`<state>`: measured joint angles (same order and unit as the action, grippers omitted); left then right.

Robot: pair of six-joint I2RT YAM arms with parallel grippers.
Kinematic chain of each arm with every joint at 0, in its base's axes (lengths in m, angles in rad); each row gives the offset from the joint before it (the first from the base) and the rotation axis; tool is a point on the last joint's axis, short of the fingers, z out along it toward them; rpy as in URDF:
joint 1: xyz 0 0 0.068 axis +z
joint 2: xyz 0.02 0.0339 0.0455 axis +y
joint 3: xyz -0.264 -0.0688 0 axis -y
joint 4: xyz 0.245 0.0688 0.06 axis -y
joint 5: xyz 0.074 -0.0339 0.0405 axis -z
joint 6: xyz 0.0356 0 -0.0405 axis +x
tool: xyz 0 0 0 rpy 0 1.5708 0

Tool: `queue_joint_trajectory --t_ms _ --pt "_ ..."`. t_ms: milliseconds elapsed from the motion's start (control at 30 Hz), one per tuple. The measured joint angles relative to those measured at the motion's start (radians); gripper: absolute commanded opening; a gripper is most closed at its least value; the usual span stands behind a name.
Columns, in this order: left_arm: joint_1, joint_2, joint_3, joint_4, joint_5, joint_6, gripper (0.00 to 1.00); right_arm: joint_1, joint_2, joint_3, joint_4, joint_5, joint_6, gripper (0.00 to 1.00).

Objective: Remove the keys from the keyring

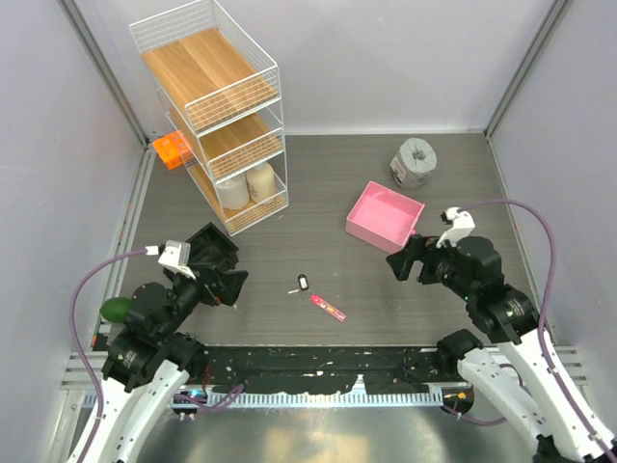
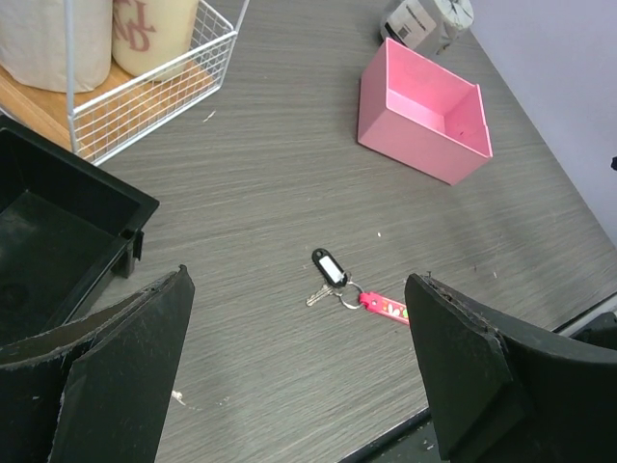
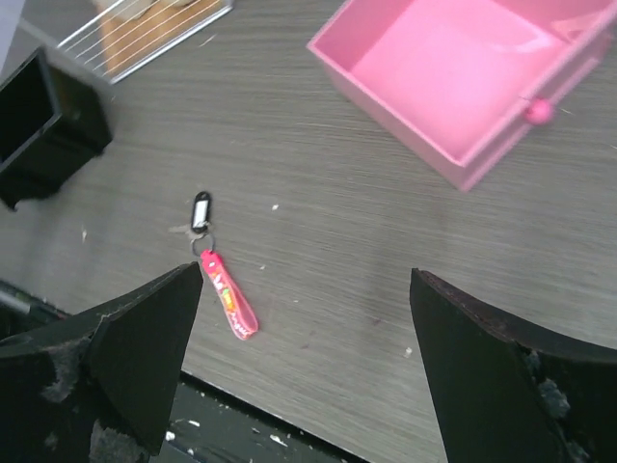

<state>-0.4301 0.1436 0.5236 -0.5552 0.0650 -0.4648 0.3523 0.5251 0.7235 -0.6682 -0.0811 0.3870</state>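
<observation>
The keys (image 1: 302, 284) lie on the grey table between the two arms: a black tag with a white label (image 2: 329, 267) and a small silver key (image 2: 317, 297). A thin metal loop joins them to the keyring (image 1: 328, 308), a pink-red strip (image 2: 386, 308) lying flat near the front edge. From the right wrist the keys (image 3: 201, 210) and keyring (image 3: 228, 294) show just past the left finger. My left gripper (image 1: 228, 284) (image 2: 297, 280) hovers left of them, open and empty. My right gripper (image 1: 409, 262) (image 3: 305, 273) hovers to their right, open and empty.
A pink tray (image 1: 364, 214) sits behind and right of the keys. A black bin (image 1: 212, 247) stands beside my left gripper. A white wire shelf (image 1: 217, 106) holding rolls is at the back left, a grey tape roll (image 1: 415, 162) at the back right. A black rail (image 1: 318, 365) runs along the front edge.
</observation>
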Motion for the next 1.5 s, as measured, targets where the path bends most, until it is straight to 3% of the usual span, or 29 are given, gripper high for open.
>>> queue_joint_trajectory --t_ms 100,233,300,500,833,1300,1500 --pt "0.000 0.000 -0.021 0.010 0.005 0.000 0.99 0.172 0.055 0.002 0.042 0.080 0.005 0.96" --pt "0.000 0.001 -0.037 0.019 0.006 -0.002 0.99 0.497 0.240 0.014 0.093 0.249 0.020 1.00" --pt "0.000 0.001 -0.039 0.018 -0.001 -0.005 0.99 0.626 0.366 0.044 0.102 0.334 0.032 0.97" --pt "0.000 -0.005 -0.039 0.014 -0.035 -0.016 0.99 0.819 0.695 0.138 0.160 0.490 0.063 0.90" --pt "0.000 -0.018 -0.039 0.014 -0.051 -0.051 0.99 0.902 0.995 0.233 0.237 0.540 0.082 0.68" --pt "0.000 -0.018 -0.039 0.002 -0.064 -0.050 0.99 0.888 1.100 0.217 0.309 0.517 0.132 0.63" --pt "0.000 -0.018 -0.039 -0.006 -0.064 -0.050 0.99 0.856 1.112 0.157 0.334 0.484 0.173 0.54"
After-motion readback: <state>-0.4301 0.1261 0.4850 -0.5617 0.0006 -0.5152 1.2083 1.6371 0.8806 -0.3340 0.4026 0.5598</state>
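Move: The keyring's pink tag lies about 20 cm to my right hand's left, 1 cm back and some 22 cm below. Beyond its far left end, the key is about 28 cm left and 3 cm ahead of that hand, and the black fob 26 cm left and 6 cm ahead. The pink box stands some 21 cm ahead and 4 cm left. From my left hand the tag is roughly 22 cm right, 2 cm ahead. I sweep my empty right hand about 20 cm left while sinking some 18 cm and drawing slightly back, away from the pink box and down over the pink tag. The sideways run comes first; the last third is nearly all descent, easing a little back right. My wrist rolls its left side down some 30 degrees, turns about 20 counter-clockwise and tips steeper, as the fingers narrow to just over half open, touching nothing yet. ##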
